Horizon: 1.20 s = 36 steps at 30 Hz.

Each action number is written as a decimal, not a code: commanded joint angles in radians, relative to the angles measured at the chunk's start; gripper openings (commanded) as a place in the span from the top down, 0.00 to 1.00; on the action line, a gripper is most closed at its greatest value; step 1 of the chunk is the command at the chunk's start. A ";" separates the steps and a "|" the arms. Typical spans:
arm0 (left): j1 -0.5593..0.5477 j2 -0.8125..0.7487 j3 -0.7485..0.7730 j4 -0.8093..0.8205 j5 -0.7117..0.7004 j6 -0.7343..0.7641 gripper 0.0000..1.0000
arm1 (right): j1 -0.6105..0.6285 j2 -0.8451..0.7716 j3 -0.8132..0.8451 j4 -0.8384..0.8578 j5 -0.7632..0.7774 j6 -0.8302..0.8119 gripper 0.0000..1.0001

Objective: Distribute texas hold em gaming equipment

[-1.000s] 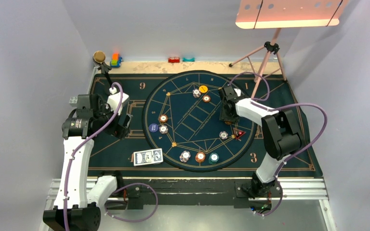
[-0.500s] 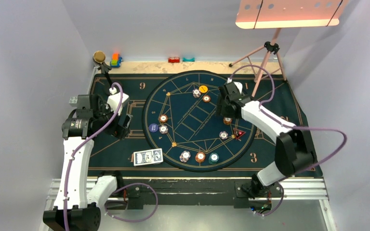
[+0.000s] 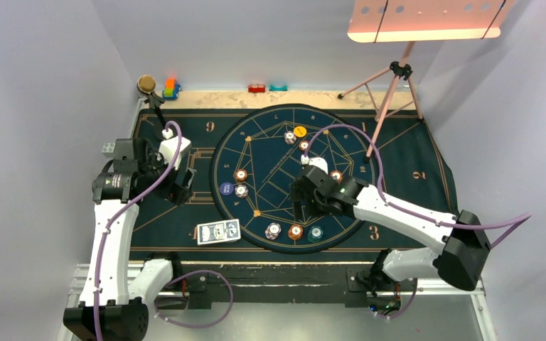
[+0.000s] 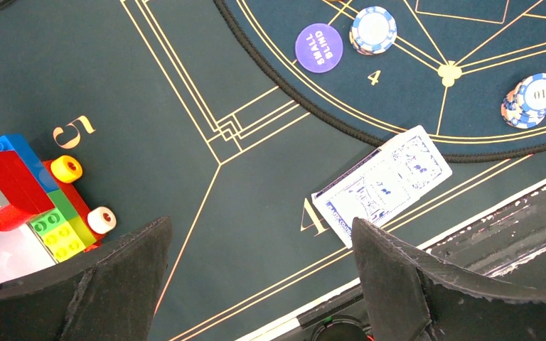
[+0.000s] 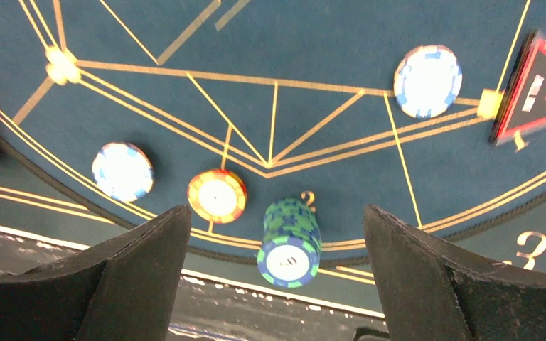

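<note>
A deck of blue-backed cards (image 3: 218, 231) lies on the dark cloth near the front edge, left of the round mat. It also shows in the left wrist view (image 4: 382, 184). White (image 3: 274, 230), orange (image 3: 296, 231) and teal (image 3: 316, 232) chip stacks stand on the mat's near rim. My right gripper (image 3: 301, 203) hangs open just above them. In the right wrist view the teal stack (image 5: 289, 241) sits between the open jaws of my right gripper (image 5: 277, 277), apart from both. My left gripper (image 3: 183, 186) is open and empty over the cloth left of the mat, also seen in its wrist view (image 4: 259, 284).
The purple small-blind button (image 4: 319, 47) and more chips (image 3: 240, 175) lie on the round mat (image 3: 256, 142), with an orange button (image 3: 300, 131) at the back. A red triangle marker (image 5: 533, 89) lies right of the gripper. Toy blocks (image 4: 28, 195) sit by the left gripper. A tripod (image 3: 391, 85) stands back right.
My right arm has swung from the mat's far right side forward and left. Its gripper now sits over the near chip stacks. The left arm has not moved.
</note>
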 commanded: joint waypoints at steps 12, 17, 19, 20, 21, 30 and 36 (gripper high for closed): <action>0.005 0.000 0.031 0.004 0.024 -0.003 0.00 | 0.092 -0.032 -0.177 -0.007 -0.017 0.154 0.16; 0.004 0.005 0.030 0.006 0.020 -0.004 0.00 | 0.092 -0.029 -0.209 0.015 -0.020 0.155 0.24; 0.005 0.005 0.031 0.006 0.019 -0.004 0.00 | 0.092 -0.020 -0.220 0.028 -0.024 0.157 0.28; 0.004 0.006 0.032 0.006 0.020 -0.004 0.00 | 0.092 -0.016 -0.224 0.035 -0.026 0.157 0.32; 0.004 0.006 0.032 0.006 0.019 -0.004 0.00 | 0.092 -0.011 -0.229 0.043 -0.029 0.158 0.35; 0.005 -0.003 0.026 0.006 0.005 0.005 0.00 | 0.092 -0.014 -0.229 0.051 -0.037 0.162 0.59; 0.005 -0.006 0.022 0.010 0.006 0.005 0.00 | 0.092 -0.049 -0.182 -0.007 -0.031 0.155 0.67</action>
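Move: The green chip stack lies about 6 cm back and 2 cm to the right of the right hand, its middle some 8 cm below. The orange chip stack stands about 6 cm to the left of the green one, level with it, and the tall white chip stack some 13 cm to its left. The small white pile is about 4 cm ahead of the right hand and 7 cm to its right. From the left hand, the green stack is roughly 40 cm right, 12 cm back and 17 cm lower. Back and down in one sweep, the right hand brings its open fingers some 6 cm towards its base, over the green stack, then sinks almost straight around it, about 7 cm lower in all, drifting slightly right. The fingers tip about 10 degrees more downward and close to roughly half open, pinching the upper part of the stack from both sides. ##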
